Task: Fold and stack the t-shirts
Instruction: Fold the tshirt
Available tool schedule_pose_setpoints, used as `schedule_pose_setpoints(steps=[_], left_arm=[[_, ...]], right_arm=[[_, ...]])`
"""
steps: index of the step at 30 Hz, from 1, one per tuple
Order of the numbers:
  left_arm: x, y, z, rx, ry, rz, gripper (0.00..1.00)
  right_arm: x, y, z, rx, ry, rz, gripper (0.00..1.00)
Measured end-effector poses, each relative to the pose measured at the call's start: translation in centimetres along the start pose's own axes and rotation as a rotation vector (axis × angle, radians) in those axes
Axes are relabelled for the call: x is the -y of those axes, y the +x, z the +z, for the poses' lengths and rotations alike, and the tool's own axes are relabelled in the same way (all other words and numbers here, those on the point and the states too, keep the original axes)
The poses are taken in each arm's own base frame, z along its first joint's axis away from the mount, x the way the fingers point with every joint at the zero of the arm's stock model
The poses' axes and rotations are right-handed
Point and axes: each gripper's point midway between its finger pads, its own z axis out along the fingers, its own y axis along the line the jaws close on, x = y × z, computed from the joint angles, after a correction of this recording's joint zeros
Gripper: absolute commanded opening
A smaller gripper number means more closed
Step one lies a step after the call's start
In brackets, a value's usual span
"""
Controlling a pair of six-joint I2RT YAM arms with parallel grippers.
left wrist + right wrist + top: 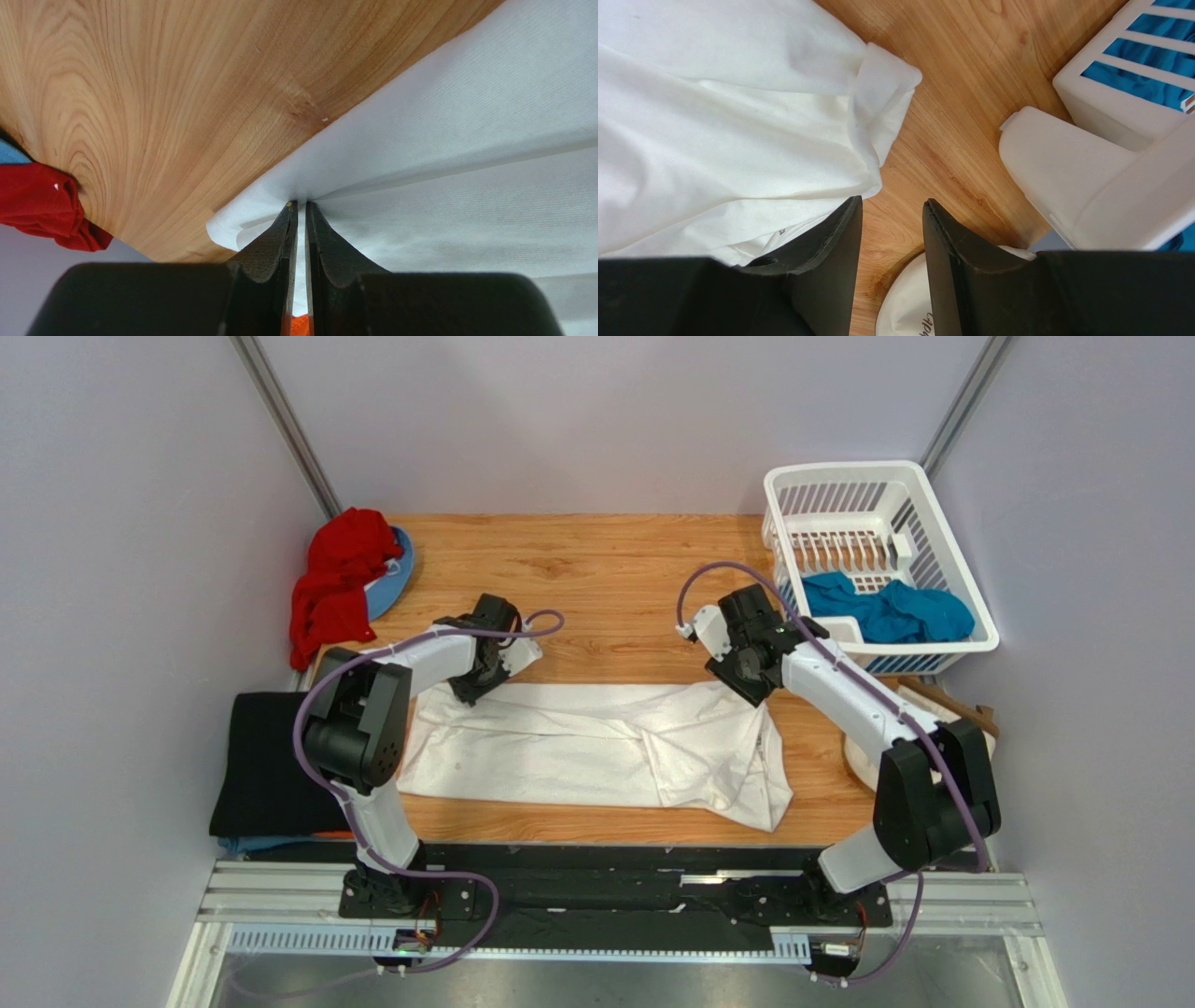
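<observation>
A white t-shirt [589, 742] lies spread across the front of the wooden table. My left gripper [484, 672] is shut on its back left edge; in the left wrist view the jaws [302, 204] pinch a fold of the white cloth [456, 140]. My right gripper [751, 672] is open and empty over bare wood, just right of the shirt's rolled sleeve [882, 91], with the fingertips [892, 203] apart. A teal shirt [884, 609] lies in the basket. A crumpled red-orange shirt [337, 581] sits at the back left. A black shirt [260, 763] lies off the table's left side.
A white plastic basket [842, 483] stands at the back right, and its corner [1088, 168] is close to my right gripper. A cream cloth bag [859, 756] lies at the right edge, below the right fingers [906, 308]. A blue disc [397, 567] lies under the red-orange shirt.
</observation>
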Motion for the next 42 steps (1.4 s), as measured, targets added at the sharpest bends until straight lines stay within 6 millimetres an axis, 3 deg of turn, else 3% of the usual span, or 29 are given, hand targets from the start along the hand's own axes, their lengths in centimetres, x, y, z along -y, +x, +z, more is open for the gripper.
schedule_pose_setpoints(steps=[3, 7, 12, 16, 23, 42], left_arm=[[0.0, 0.0, 0.0, 0.001, -0.001, -0.002, 0.16], [0.2, -0.1, -0.4, 0.016, 0.012, -0.002, 0.17], [0.7, -0.3, -2.3, 0.073, 0.056, 0.007, 0.18], [1.1, -0.2, -3.1, 0.091, 0.083, 0.041, 0.18], [2.0, 1.3, -2.6, 0.055, 0.114, 0.099, 0.18], [0.3, 3.8, -0.1, -0.007, 0.186, 0.123, 0.17]], right_arm=[[-0.7, -1.7, -1.6, 0.06, -0.023, 0.002, 0.41], [-3.6, -4.1, -3.1, 0.129, -0.098, -0.042, 0.41], [-6.7, -5.1, -3.6, 0.145, -0.164, -0.113, 0.41], [-8.0, -5.7, -3.3, 0.134, -0.193, -0.143, 0.4], [-10.1, -6.9, -1.7, 0.107, -0.233, -0.188, 0.41], [-16.3, -10.5, -1.0, 0.143, -0.319, -0.281, 0.4]])
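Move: The shirt lies flat under both hands. For the right hand its middle is about 24 cm to the left, 9 cm back and 8 cm down; a short crease lies some 15 cm left and 9 cm back. The basket is about 25 cm right and 20 cm ahead. For the left hand the shirt's middle is some 20 cm right and 8 cm back, with the orange cloth about 15 cm left and 8 cm back. The left hand's shut fingertips start on the shirt by its far edge, rise about 2.5 cm, shift roughly 3 cm back and 3 cm left, and come down on it again, tipping slightly. The right hand, already free and open, sweeps some 18 cm left and 5 cm back over the shirt towards its middle, rising briefly before sinking below its starting height and turning about 20 degrees counter-clockwise. ##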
